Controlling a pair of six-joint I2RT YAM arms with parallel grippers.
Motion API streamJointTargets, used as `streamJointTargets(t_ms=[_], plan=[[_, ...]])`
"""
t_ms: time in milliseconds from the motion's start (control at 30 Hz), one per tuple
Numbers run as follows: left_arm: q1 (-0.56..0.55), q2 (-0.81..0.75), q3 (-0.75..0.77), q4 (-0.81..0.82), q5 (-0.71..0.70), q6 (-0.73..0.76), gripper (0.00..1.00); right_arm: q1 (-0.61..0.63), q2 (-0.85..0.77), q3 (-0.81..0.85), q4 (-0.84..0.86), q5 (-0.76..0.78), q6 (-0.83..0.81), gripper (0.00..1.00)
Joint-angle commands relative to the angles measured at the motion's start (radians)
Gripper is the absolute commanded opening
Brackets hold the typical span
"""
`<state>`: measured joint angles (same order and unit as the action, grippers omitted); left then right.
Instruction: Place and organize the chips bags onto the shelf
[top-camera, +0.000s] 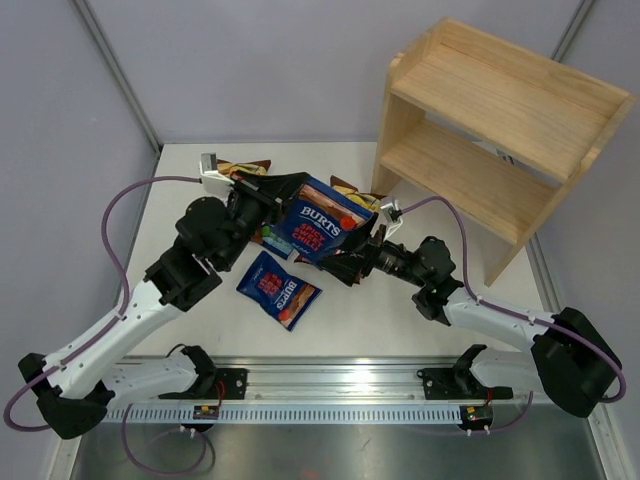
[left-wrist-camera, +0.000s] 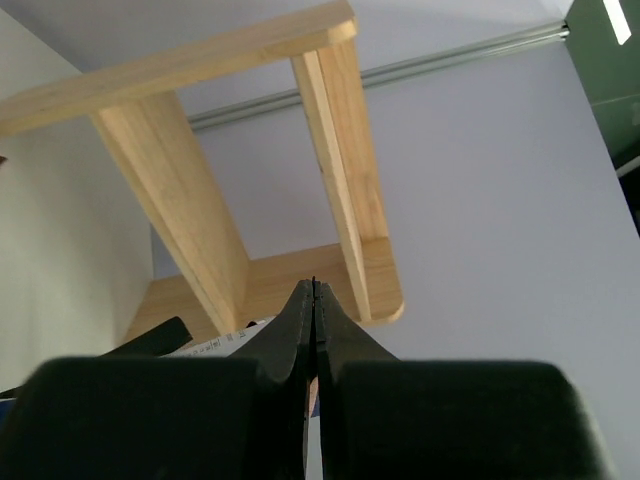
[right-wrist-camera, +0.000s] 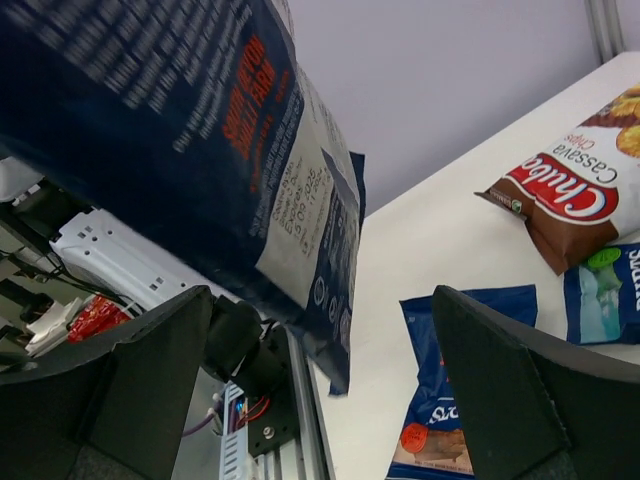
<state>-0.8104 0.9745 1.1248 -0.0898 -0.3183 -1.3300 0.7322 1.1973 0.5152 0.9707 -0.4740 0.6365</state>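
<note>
My left gripper (top-camera: 285, 203) (left-wrist-camera: 315, 287) is shut on the edge of a dark blue Burts chips bag (top-camera: 322, 226) and holds it up off the table. In the right wrist view that bag (right-wrist-camera: 200, 130) hangs with its lower corner between the wide-open fingers of my right gripper (right-wrist-camera: 322, 330) (top-camera: 348, 264), not touching them. A second Burts bag (top-camera: 278, 289) (right-wrist-camera: 440, 400) lies flat on the table. A brown-and-white Chuba bag (right-wrist-camera: 565, 200) and a green-accented Burts bag (right-wrist-camera: 605, 290) lie beyond it. The wooden shelf (top-camera: 500, 130) (left-wrist-camera: 190, 210) stands at the back right with nothing on it.
Brown corners of another bag (top-camera: 245, 167) poke out behind the left arm. The aluminium base rail (top-camera: 330, 385) runs along the near table edge. Purple cables (top-camera: 125, 205) loop from both arms. Grey partition walls close off the back.
</note>
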Motion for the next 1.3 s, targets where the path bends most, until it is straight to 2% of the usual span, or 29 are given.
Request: streamJointTargets(t_ms=[0, 67, 167, 233, 333, 400, 433, 467, 533, 567, 633, 667, 733, 767, 833, 867, 933, 967, 1067, 1200, 1267], plan=[[-0.058, 0.030, 0.058, 0.140, -0.090, -0.031, 0.00, 0.010, -0.034, -0.006, 0.115, 0.034, -0.058, 0.99], [-0.094, 0.038, 0.052, 0.168, -0.116, -0.038, 0.00, 0.015, -0.045, -0.007, 0.138, 0.040, -0.058, 0.97], [-0.127, 0.043, 0.041, 0.182, -0.145, -0.046, 0.00, 0.019, -0.071, -0.035, 0.183, 0.095, -0.061, 0.77], [-0.130, 0.041, 0.041, 0.173, -0.150, -0.043, 0.00, 0.021, -0.094, -0.070, 0.198, 0.126, -0.073, 0.50], [-0.130, 0.033, 0.056, 0.134, -0.154, 0.006, 0.00, 0.019, -0.154, -0.095, 0.169, 0.149, -0.098, 0.33], [-0.130, 0.035, 0.107, 0.101, -0.145, 0.119, 0.00, 0.021, -0.202, -0.089, 0.094, 0.127, -0.110, 0.27], [-0.130, 0.039, 0.137, 0.067, -0.146, 0.161, 0.00, 0.019, -0.220, -0.081, 0.036, 0.112, -0.118, 0.20], [-0.128, 0.052, 0.167, 0.000, -0.133, 0.223, 0.00, 0.021, -0.258, -0.077, 0.002, 0.097, -0.123, 0.18], [-0.115, 0.064, 0.226, -0.034, -0.075, 0.288, 0.08, 0.019, -0.303, -0.052, -0.081, 0.091, -0.129, 0.17], [-0.110, 0.067, 0.240, -0.051, -0.024, 0.366, 0.20, 0.021, -0.344, -0.038, -0.180, 0.060, -0.138, 0.15], [-0.098, 0.076, 0.291, -0.093, 0.020, 0.438, 0.44, 0.019, -0.390, -0.008, -0.275, 0.038, -0.153, 0.12], [-0.073, 0.076, 0.302, -0.090, 0.104, 0.534, 0.72, 0.021, -0.433, 0.003, -0.362, 0.017, -0.153, 0.12], [-0.053, 0.055, 0.316, -0.113, 0.134, 0.628, 0.95, 0.019, -0.475, 0.043, -0.511, -0.001, -0.158, 0.06], [-0.029, 0.041, 0.311, -0.108, 0.192, 0.752, 0.99, 0.018, -0.501, 0.064, -0.571, -0.038, -0.155, 0.06], [-0.012, -0.032, 0.268, -0.070, 0.261, 0.854, 0.99, 0.019, -0.521, 0.142, -0.746, -0.070, -0.155, 0.06], [0.005, -0.061, 0.206, -0.050, 0.429, 0.955, 0.99, 0.018, -0.521, 0.175, -0.809, -0.113, -0.162, 0.06], [0.007, -0.138, 0.138, -0.010, 0.612, 1.021, 0.99, 0.018, -0.518, 0.250, -0.930, -0.156, -0.149, 0.06], [0.007, -0.157, 0.080, 0.027, 0.780, 1.054, 0.99, 0.019, -0.504, 0.278, -0.966, -0.229, -0.156, 0.07], [0.007, -0.194, 0.024, 0.047, 0.904, 1.049, 0.99, 0.018, -0.490, 0.347, -1.043, -0.362, -0.164, 0.08], [0.007, -0.195, -0.051, 0.084, 1.067, 1.010, 0.99, 0.019, -0.472, 0.440, -1.155, -0.374, -0.196, 0.08], [0.005, -0.195, -0.077, 0.168, 1.113, 0.973, 0.99, 0.019, -0.455, 0.457, -1.185, -0.391, -0.201, 0.09]])
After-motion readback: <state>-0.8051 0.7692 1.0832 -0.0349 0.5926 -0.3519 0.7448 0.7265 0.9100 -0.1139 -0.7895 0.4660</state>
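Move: Hanging in the left hand's shut fingers, the held Burts bag has its middle about 3 cm back, 3 cm right and 8 cm below that hand. From the open right hand it is about 2 cm ahead, 4 cm left and 7 cm above, its lower end already between the fingers. Some 27 cm below the right hand, another Burts bag lies 3 cm ahead and 12 cm left, a Cassava bag 22 cm ahead and 3 cm right. Closing on the lower part of the held bag while rising about 3 cm, the right hand pinches it; only then do the left fingers open wide and let go. The right hand keeps its pinch and draws the bag back some 12 cm, upward and a little right. The left lifts briefly, then pulls back about 16 cm, swinging its fingers round to point right. ##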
